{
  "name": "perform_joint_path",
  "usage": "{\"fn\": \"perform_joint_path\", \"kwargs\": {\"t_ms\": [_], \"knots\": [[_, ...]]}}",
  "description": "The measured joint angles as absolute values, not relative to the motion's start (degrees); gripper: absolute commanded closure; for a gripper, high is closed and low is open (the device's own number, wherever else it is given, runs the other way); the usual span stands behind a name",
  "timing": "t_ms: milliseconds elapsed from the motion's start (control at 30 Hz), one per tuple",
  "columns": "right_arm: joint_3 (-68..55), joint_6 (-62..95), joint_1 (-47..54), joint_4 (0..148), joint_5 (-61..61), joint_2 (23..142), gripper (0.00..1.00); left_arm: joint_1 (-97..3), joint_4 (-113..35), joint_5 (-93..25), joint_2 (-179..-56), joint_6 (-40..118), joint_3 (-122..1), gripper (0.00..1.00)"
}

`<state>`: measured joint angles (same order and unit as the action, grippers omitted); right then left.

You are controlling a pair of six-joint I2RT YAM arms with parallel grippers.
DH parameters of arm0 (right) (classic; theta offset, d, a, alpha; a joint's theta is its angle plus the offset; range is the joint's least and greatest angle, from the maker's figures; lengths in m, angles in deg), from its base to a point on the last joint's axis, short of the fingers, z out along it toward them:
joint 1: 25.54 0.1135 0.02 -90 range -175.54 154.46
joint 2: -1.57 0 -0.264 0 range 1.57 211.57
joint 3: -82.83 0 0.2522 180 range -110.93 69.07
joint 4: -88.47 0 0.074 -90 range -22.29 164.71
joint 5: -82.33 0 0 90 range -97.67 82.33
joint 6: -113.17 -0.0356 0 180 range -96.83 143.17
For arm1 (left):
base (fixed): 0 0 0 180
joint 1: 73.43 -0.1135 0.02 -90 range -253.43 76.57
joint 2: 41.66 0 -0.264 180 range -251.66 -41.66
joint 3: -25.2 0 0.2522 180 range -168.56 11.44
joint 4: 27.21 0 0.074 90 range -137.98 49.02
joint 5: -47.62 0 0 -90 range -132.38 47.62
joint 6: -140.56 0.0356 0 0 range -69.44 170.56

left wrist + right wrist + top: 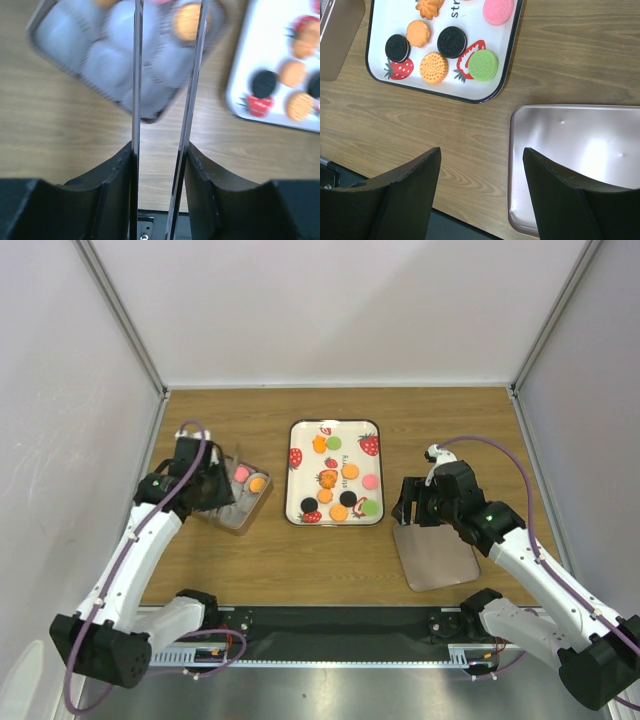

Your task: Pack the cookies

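Observation:
Several cookies lie on a white strawberry-print tray [292, 485] in the middle of the table: orange [350, 471], green [334, 443], pink [370, 481] and black [309, 504]. A grey compartment box [236, 520] at the left holds a pink cookie [242, 473] and an orange cookie [257, 483]. My left gripper [207, 486] hovers over that box. Thin metal blades [136, 75] line its fingers, with an empty gap between them. My right gripper [481, 155] stands open over bare wood, just right of the tray's near right corner, beside a flat silver lid [580, 150].
White walls enclose the table on three sides. The lid [435, 555] lies at the front right under my right arm. The black base rail [330, 625] runs along the near edge. In the right wrist view black [452, 42], orange [433, 67] and green [483, 64] cookies are closest.

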<state>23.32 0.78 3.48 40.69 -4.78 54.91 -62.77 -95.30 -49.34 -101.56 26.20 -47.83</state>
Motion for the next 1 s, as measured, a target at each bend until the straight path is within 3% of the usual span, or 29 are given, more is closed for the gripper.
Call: {"fn": "perform_joint_path", "kwargs": {"t_ms": [433,1000], "knots": [[23.32,0.75,3.54,40.67,-5.65,54.93,0.27,-32.09,-92.42,-52.71,-119.76,20.72,-56.5,0.54],[23.32,0.75,4.24,40.65,-6.35,54.93,0.27,-28.96,-88.61,-51.46,-131.94,20.67,-61.01,0.53]]}}
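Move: The left hand, holding the empty tongs, stands by the near side of the cookie box. The flower-shaped orange cookie in the white tray lies about 15 cm ahead of it, 22 cm to its right and 16 cm below. The near-left black cookie is about 9 cm ahead and 18 cm right, the plain orange cookie 11 cm ahead and 21 cm right. The box's middle is 11 cm ahead, 1 cm left. From the right hand the flower-shaped cookie lies some 17 cm ahead, 16 cm left. Still gripping the tongs' handles, the left hand swings them from the box to over the tray's left part, their tips heading for the flower-shaped orange cookie. It sweeps quickly right nearly 20 cm, turning some 30 degrees clockwise; it first rises slightly, then sinks to finish about 5 cm lower, slowing and tipping a little more downward. Its fingers hold their opening; tongs touching a cookie can't be made out. ##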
